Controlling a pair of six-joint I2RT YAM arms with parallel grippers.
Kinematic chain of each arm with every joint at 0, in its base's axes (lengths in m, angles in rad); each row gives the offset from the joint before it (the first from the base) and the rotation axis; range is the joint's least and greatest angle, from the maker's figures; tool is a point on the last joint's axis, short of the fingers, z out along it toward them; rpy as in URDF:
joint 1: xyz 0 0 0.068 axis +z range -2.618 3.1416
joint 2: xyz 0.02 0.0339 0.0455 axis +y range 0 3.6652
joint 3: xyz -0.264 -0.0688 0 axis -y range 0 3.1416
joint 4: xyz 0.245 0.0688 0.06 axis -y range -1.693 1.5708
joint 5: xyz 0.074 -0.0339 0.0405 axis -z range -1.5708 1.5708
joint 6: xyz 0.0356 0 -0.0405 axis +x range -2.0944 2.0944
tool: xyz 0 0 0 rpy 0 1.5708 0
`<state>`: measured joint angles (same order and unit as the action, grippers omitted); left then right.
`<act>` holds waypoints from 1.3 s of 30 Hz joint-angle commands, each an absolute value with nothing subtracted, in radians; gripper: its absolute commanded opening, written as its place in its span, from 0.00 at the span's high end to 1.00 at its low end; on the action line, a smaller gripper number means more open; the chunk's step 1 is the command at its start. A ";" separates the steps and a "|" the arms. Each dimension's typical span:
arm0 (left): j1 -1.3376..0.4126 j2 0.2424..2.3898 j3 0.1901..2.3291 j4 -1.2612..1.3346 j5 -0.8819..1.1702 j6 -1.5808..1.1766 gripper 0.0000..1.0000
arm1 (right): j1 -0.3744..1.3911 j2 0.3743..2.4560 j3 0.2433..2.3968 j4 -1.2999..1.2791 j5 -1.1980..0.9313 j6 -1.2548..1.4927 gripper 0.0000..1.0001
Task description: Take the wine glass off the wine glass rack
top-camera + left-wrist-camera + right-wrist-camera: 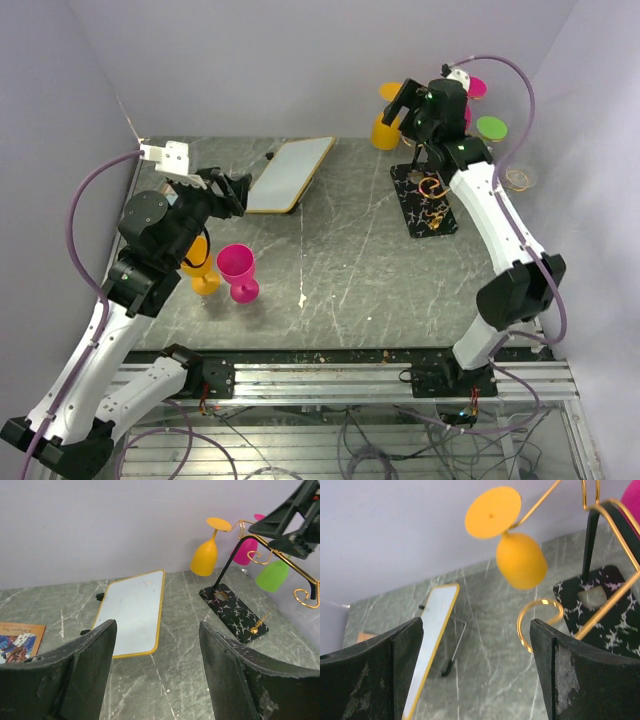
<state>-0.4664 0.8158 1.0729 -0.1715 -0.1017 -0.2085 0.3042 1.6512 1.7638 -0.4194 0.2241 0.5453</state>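
Note:
The wine glass rack stands at the back right on its black veined base [425,200], with gold wire arms. An orange wine glass [386,128] hangs upside down from it, as do a pink one [475,90] and a green one [491,127]. My right gripper [405,105] is open and empty, raised just beside the hanging orange glass [520,560], which shows ahead of and above its fingers [555,670]. My left gripper [235,192] is open and empty over the left of the table. In its view the rack base [235,612] and the orange glass [205,555] lie far ahead.
A pink wine glass [238,272] and an orange one [203,270] stand upright on the table under my left arm. A yellow-rimmed whiteboard [290,172] leans on its stand at the back middle. A colourful card [20,640] lies at the left. Walls close off the back and sides.

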 commanded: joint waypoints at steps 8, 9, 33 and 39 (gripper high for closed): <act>-0.427 0.811 1.063 -0.111 -0.012 -0.232 0.23 | 0.263 1.933 2.030 -0.259 0.297 0.498 0.17; -0.427 0.811 1.063 -0.113 -0.011 -0.233 0.22 | 0.257 1.955 2.047 -0.249 0.287 0.499 0.18; -0.440 0.827 1.064 -0.116 -0.017 -0.225 0.22 | 0.136 2.176 2.196 -0.099 0.078 0.567 0.36; -0.440 0.827 1.063 -0.117 -0.018 -0.225 0.22 | 0.117 2.204 2.207 -0.114 0.008 0.623 0.46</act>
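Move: The orange wine glass hangs upside down at the rack's far left corner, its middle roughly 17 cm ahead of the right hand, 3 cm to its right and 14 cm below; its foot is nearer the hand's height. The magenta glass hangs about 19 cm to the right of the orange one, at about its depth; the green glass is some 23 cm to the right and 10 cm nearer. From the left hand, the orange glass lies about 38 cm ahead, 35 cm right and 18 cm below. Towards the upturned foot of the orange wine glass, the right hand reaches forward about 17 cm, easing off and drifting some 4 cm right. It levels out as the fingertips tilt up about 10 degrees, and the wide-open fingers narrow by roughly a third, ending close over the foot without visibly gripping it. ##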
